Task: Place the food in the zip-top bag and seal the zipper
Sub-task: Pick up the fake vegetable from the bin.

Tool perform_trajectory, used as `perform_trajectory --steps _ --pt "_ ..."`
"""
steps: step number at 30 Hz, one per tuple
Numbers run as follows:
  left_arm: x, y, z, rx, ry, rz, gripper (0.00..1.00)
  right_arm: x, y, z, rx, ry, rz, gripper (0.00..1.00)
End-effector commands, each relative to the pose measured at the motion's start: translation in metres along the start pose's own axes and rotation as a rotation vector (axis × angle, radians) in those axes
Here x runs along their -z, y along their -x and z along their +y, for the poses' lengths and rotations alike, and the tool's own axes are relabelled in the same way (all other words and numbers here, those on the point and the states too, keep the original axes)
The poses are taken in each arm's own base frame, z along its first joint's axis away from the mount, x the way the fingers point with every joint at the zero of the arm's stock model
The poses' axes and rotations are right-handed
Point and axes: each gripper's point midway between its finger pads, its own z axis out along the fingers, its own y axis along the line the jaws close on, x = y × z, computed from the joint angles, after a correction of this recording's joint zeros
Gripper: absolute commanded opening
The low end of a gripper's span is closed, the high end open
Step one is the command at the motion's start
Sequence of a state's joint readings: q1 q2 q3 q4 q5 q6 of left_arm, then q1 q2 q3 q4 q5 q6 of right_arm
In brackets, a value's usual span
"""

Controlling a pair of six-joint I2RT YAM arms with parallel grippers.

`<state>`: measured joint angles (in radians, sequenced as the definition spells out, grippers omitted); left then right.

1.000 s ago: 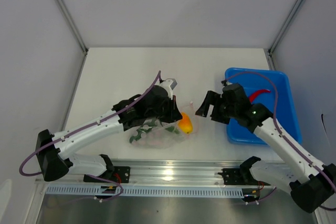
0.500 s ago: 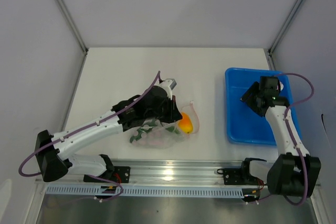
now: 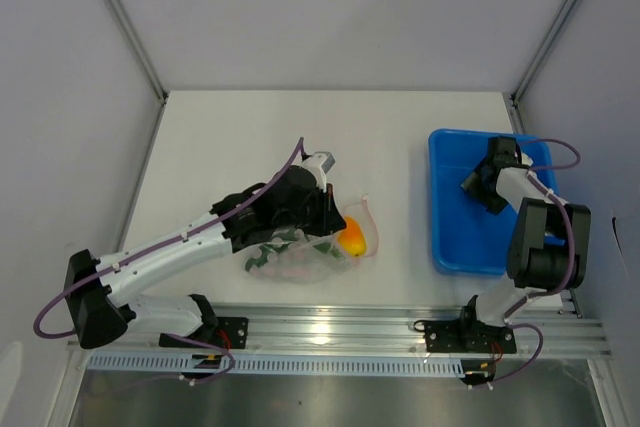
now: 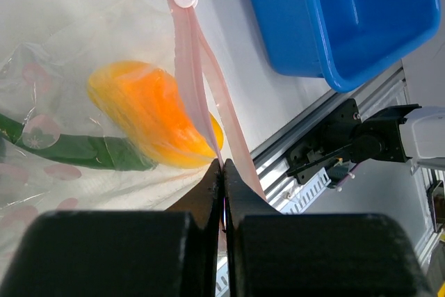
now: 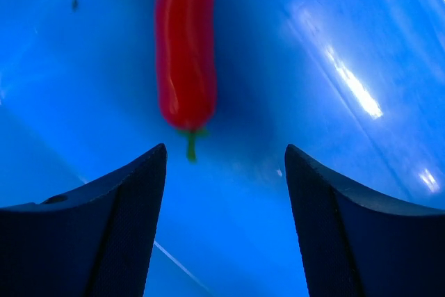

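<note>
The clear zip-top bag lies near the table's front, with the yellow-orange piece and dark green pieces inside. My left gripper is shut on the bag's pink zipper strip and holds one lip up. In the left wrist view the orange piece and a green piece show through the plastic. My right gripper is open and empty, low inside the blue bin. The red chili pepper lies on the bin floor just ahead of my open right gripper. The top view hides the chili.
The blue bin stands at the right of the table, its wall close to the bag's mouth. The aluminium rail runs along the near edge. Grey walls enclose the table at the back and sides.
My right arm has swung from beside the bag over to the bin and come down over the chili. My left gripper has kept its hold on the zipper strip.
</note>
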<state>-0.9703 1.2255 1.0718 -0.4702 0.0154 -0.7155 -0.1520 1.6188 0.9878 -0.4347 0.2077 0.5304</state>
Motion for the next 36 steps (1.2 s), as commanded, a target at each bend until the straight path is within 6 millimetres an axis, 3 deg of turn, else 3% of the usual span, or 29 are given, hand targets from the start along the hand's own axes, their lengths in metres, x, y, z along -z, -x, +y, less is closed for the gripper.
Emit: perform_trajectory --steps 1,10,17,19,22,25,26,27,29,34,36 --pt "0.006 0.008 -0.013 -0.008 -0.061 -0.036 0.00 -0.009 0.034 0.016 -0.036 0.017 -0.097 0.70" --pt "0.005 0.008 -0.009 -0.015 -0.048 -0.041 0.01 -0.031 0.045 0.022 -0.041 -0.020 -0.093 0.68" --pt "0.004 0.007 -0.009 -0.015 -0.050 -0.034 0.01 -0.036 0.040 0.020 -0.038 -0.044 -0.059 0.38" --pt "0.004 0.006 -0.009 -0.015 -0.048 -0.033 0.01 -0.030 0.035 0.023 -0.039 -0.028 -0.049 0.35" --pt "0.004 0.007 -0.010 -0.013 -0.049 -0.035 0.01 -0.010 0.029 0.021 -0.024 -0.009 -0.057 0.30" --pt "0.004 0.009 -0.011 -0.015 -0.051 -0.038 0.01 0.024 0.023 0.024 -0.006 0.046 -0.066 0.22" --pt "0.004 0.009 -0.011 -0.015 -0.049 -0.038 0.01 0.048 0.022 0.030 0.008 0.090 -0.092 0.20" --pt "0.003 0.010 -0.011 -0.016 -0.047 -0.038 0.00 0.059 0.009 0.034 0.045 0.115 -0.075 0.16" --pt "0.002 0.011 -0.011 -0.016 -0.047 -0.040 0.00 0.083 0.006 0.037 0.060 0.162 -0.086 0.13" --pt "0.001 0.016 -0.015 -0.017 -0.050 -0.042 0.01 0.182 -0.020 0.074 0.214 0.499 -0.114 0.11" --pt "0.000 0.015 -0.014 -0.011 -0.059 -0.030 0.01 0.214 -0.048 0.087 0.325 0.685 -0.025 0.15"
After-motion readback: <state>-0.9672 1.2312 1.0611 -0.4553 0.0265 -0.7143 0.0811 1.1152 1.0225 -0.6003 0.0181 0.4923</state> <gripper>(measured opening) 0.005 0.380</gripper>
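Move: Low over the bin floor, the right hand has the red pepper's middle about 6 cm ahead, 5 cm to its right and 2 cm below, the stem end being nearer. The bin's left wall stands some 13 cm to this hand's left, level with it fore and aft, its rim about 4 cm higher; the yellow vegetable lies in the bag roughly 34 cm left and 9 cm back. From the left hand, the red pepper is about 44 cm right, 12 cm ahead and 12 cm lower. Reaching forward about 4.5 cm with open fingers while sinking slightly, the right hand closes on the red pepper near its stem end. It then lifts fast, some 17 cm up and 12 cm left with a smaller draw back, towards the bag, turning counter-clockwise and tipping the fingers up and outward. The left hand stays, keeping its pinch on the bag's edge. ##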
